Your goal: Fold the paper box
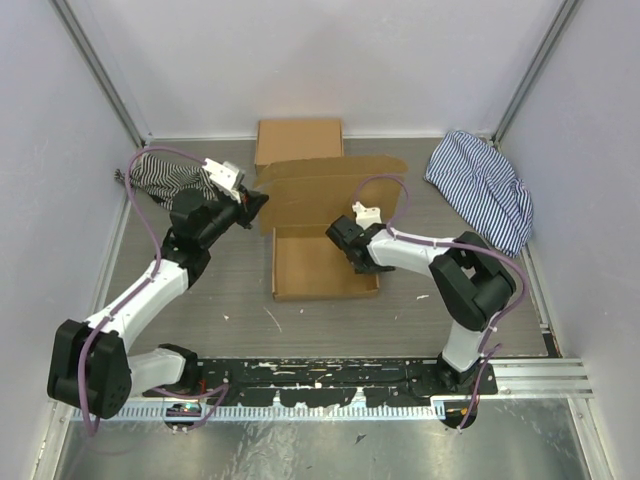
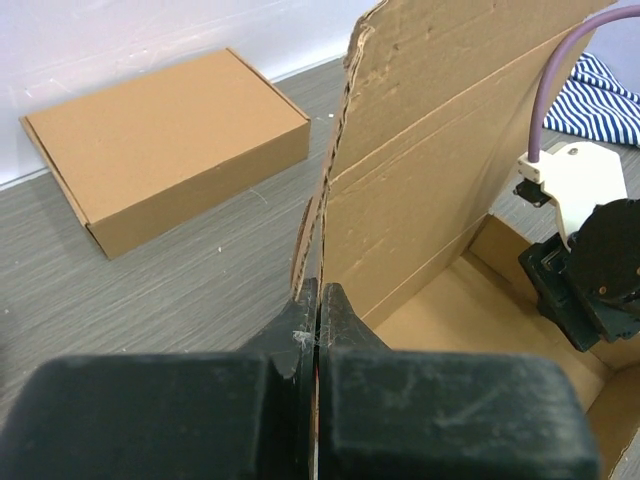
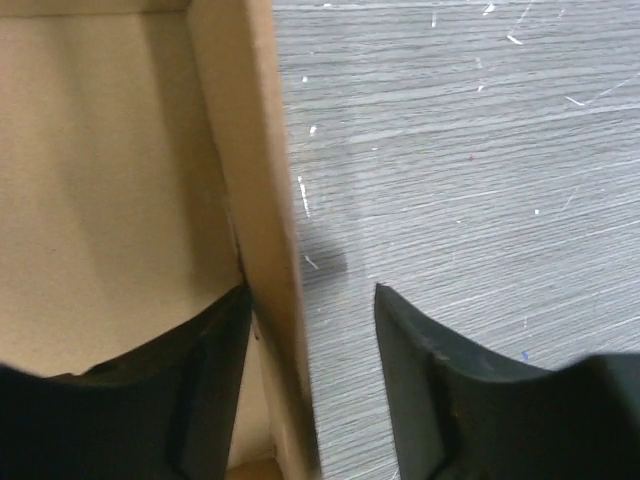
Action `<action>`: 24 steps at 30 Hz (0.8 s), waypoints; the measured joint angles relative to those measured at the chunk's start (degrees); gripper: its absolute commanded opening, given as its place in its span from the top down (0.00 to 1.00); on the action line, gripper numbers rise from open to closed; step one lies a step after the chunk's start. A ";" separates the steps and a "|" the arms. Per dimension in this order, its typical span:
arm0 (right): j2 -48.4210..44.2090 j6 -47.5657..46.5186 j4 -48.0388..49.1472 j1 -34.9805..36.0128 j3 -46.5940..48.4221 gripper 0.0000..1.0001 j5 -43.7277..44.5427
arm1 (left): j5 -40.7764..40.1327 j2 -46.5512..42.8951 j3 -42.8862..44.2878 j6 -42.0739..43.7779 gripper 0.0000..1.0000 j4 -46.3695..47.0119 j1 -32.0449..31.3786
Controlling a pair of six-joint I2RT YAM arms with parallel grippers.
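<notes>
The paper box [image 1: 325, 268] lies in the middle of the table as a shallow brown tray, with its big lid flap [image 1: 335, 188] standing up at the back. My left gripper [image 1: 252, 205] is shut on the left edge of that raised flap. In the left wrist view the cardboard [image 2: 430, 170] runs down between the closed jaws of the left gripper [image 2: 320, 298]. My right gripper [image 1: 352, 246] is open astride the tray's right wall [image 3: 255, 200]. One right finger [image 3: 215, 350] is inside the box, close against the wall. The other [image 3: 420, 360] is outside, above the table.
A neat closed cardboard box [image 1: 298, 140] stands against the back wall, just behind the raised flap. One striped cloth [image 1: 160, 176] lies at the back left behind the left arm, another [image 1: 482, 190] at the back right. Walls enclose the table on three sides.
</notes>
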 measured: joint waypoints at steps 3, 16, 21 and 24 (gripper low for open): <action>-1.42 0.28 -0.26 -0.33 -0.50 0.37 -0.11 | -0.11 -0.20 0.02 0.17 1.00 0.00 -0.07; -26.25 -8.41 -1.86 -1.09 5.29 0.30 -3.72 | -0.09 -0.22 0.02 0.96 1.00 -3.02 -0.61; -33.35 -18.14 -0.28 -13.03 13.60 0.27 -12.22 | -0.13 -0.33 0.02 1.29 1.00 -3.34 -0.61; -32.83 -22.73 0.68 -22.71 17.79 0.25 -18.93 | -0.28 -0.48 0.02 1.57 1.00 -3.41 -0.61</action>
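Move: The raised lid's right edge has its middle about 10 cm ahead of the right hand, 3 cm to its right and some 14 cm higher. The box's right side wall stands between that hand's open fingers, and the middle of the box floor lies roughly 14 cm to the hand's left, level fore and aft. From the left hand, closed on the lid's left edge, the lid's right edge is about 28 cm to the right, 3 cm ahead and 6 cm lower. The box's right wall is left behind as the right hand comes free of it, fingers opening wider, and climbs nearly 30 cm. The rise starts almost straight up, then swings about 7 cm right and 6 cm forward, to outside the lid's right edge, while the wrist tips up some 30 degrees and rolls. The left hand keeps its pinch on the lid's left edge, sinking about a centimetre. ##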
